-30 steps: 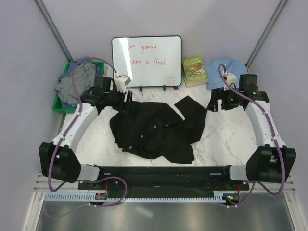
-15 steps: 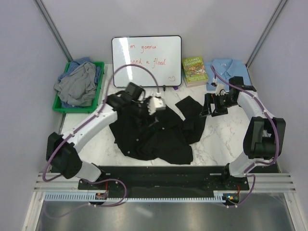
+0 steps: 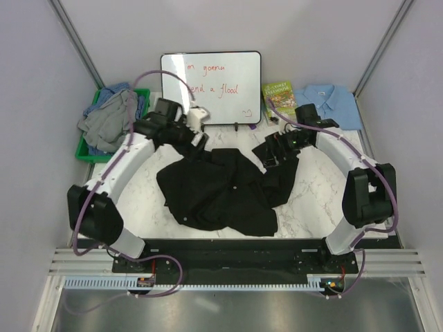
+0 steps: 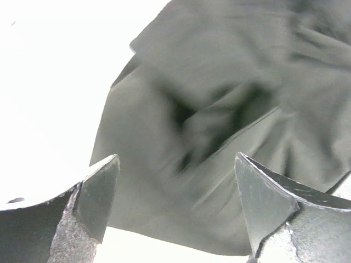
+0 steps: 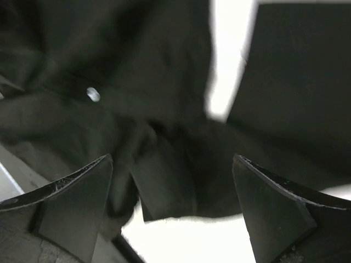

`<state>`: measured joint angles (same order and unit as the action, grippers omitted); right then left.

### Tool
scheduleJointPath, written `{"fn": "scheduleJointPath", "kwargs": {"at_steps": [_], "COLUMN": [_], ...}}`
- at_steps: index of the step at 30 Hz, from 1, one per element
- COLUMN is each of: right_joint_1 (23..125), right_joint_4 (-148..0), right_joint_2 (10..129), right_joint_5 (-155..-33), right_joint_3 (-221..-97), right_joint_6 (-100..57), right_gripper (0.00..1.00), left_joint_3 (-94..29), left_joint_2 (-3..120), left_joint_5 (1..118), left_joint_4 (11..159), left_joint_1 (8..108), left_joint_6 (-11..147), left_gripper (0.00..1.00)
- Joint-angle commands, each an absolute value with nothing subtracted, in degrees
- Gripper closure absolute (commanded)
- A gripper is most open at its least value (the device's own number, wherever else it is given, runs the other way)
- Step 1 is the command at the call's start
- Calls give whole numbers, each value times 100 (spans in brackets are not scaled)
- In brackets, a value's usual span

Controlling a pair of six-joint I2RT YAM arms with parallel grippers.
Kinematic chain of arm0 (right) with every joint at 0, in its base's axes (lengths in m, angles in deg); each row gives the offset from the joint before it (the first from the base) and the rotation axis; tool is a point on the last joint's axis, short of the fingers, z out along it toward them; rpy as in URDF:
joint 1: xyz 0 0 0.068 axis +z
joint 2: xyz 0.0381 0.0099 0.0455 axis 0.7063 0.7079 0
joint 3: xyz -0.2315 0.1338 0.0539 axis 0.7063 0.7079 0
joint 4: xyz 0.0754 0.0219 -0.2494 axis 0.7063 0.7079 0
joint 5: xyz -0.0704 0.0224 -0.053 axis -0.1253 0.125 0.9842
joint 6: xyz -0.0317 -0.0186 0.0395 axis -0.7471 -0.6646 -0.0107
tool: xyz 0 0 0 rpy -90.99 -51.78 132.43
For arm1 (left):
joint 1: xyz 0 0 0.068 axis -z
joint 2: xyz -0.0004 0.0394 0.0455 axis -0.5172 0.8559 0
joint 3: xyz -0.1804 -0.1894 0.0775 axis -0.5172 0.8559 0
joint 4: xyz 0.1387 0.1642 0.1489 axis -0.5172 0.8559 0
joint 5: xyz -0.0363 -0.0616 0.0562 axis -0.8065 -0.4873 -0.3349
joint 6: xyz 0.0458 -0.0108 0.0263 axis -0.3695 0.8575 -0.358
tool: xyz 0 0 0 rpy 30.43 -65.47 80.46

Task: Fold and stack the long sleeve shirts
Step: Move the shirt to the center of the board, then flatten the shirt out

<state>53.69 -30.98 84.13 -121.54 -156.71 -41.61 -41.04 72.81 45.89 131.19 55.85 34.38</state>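
Note:
A black shirt [image 3: 221,190] with small pale buttons lies crumpled in the middle of the marble table. My left gripper [image 3: 196,145] is open above its far left edge; the left wrist view shows the cloth [image 4: 219,109] between and beyond the spread fingers [image 4: 93,197]. My right gripper [image 3: 271,153] is open over the shirt's far right part; the right wrist view shows dark cloth [image 5: 164,109] and one pale button [image 5: 92,95]. A folded light blue shirt [image 3: 332,100] lies at the far right. Grey and blue shirts [image 3: 111,121] fill a green bin.
A whiteboard [image 3: 211,86] with red writing stands at the back centre. A green-covered book [image 3: 279,100] lies beside it, left of the blue shirt. The green bin [image 3: 86,153] stands at the far left. Purple walls close in both sides.
My left gripper has swung back from the middle of the black shirt to its far left edge. My right gripper has moved left, onto the shirt's far right part.

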Motion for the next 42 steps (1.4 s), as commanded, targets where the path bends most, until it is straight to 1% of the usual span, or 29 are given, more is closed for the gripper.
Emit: {"fn": "scheduleJointPath", "kwargs": {"at_steps": [1,3,6,7,8,10,11,13,17,19,20,22,23,25,26,28,32,36,37,38,39,40,41,42], "right_joint_1": [6075,6417,6988,7155,7453,7666,7762,7781,7894,7965,8009,8001,8001,7992,8001,8001,8001,8001,7992,7974,7948,7843,7773,7694], "right_joint_4": [-3830,-3909,-3988,-3988,-3980,-3962,-3945,-3927,-3734,-3611,-3576,-3488,-3470,-3417,-3347,-3259,-3048,-2987,-2978,-2934,-2908,-2872,-2820,-2811], "right_joint_2": [8891,9147,9314,9350,9376,9447,9473,9508,9465,9456,9473,9491,9482,9430,9403,9394,9377,9315,9324,9307,9306,9315,9315,9315], "right_joint_5": [-12423,-12538,-12521,-12486,-12451,-12416,-12485,-12582,-12618,-12425,-12390,-12310,-12267,-12161,-12117,-12012,-11792,-11555,-11502,-11397,-11379,-11378,-11387,-11431], "right_joint_3": [-16521,-16830,-17375,-17620,-17727,-17938,-17974,-18044,-17992,-17922,-17922,-17965,-17966,-17974,-17983,-18009,-18106,-18115,-18124,-18133,-18185,-18220,-18264,-18360], "right_joint_6": [-4298,-4307,-4438,-4491,-4518,-4449,-4396,-4255,-4394,-4465,-4500,-4474,-4474,-4492,-4518,-4615,-4703,-4720,-4729,-4729,-4729,-4686,-4650,-4598], "right_gripper": [2,2,2,2,2,2,2,2,3,5,5,5,5,5,5,5,5,5,4,4,4,4,5,5], "left_joint_3": [-3478,-3187,-2642,-2406,-2308,-1984,-1877,-1579,-1569,-1691,-1753,-1867,-1885,-1981,-1999,-1964,-1947,-1868,-1885,-1929,-2033,-2069,-2139,-2349], "left_joint_2": [6580,6423,6256,6229,6237,6264,6281,6386,6746,6992,7263,7388,7484,7643,7783,7863,8153,8381,8408,8400,8321,7903,7629,7348], "left_joint_5": [3972,3998,3946,3876,3814,4014,4320,4376,4419,4455,4316,4079,3851,3779,3552,3244,3225,3058,2997,2953,2909,2708,2602,2557], "left_joint_4": [13468,13486,13372,13337,13354,13398,13390,13346,13110,13126,13161,13065,12986,12924,12941,12863,12625,12371,12283,12291,12317,12308,12326,12369], "left_joint_1": [4497,4284,3661,3163,2880,2658,2657,2570,2429,2368,2315,2043,1955,1875,1875,1875,1901,1910,1910,1910,1867,1805,1735,1613], "left_joint_6": [3918,3917,4224,4321,4409,4253,4086,3962,3803,3830,3838,3874,3882,3839,3691,3549,3575,3697,3811,3882,3952,4101,4198,4295], "left_gripper": [7,7,6,6,7,8,8,8,14,18,23,26,30,36,42,45,51,51,57,76,82,92,97,98]}}
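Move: The black shirt lies spread below both hands. Its left edge is about 17 cm left of the left hand, 3 cm back and 16 cm down; the green bin stands some 31 cm left and 16 cm ahead. From the right hand, the shirt's middle is roughly 17 cm left, 6 cm back and 10 cm below, its right sleeve about 5 cm right and 4 cm back, and the books some 24 cm ahead and 2 cm right. Left hand swings about 18 cm left, sinks 15 and pinches the shirt's left edge; open right hand crosses leftward. ##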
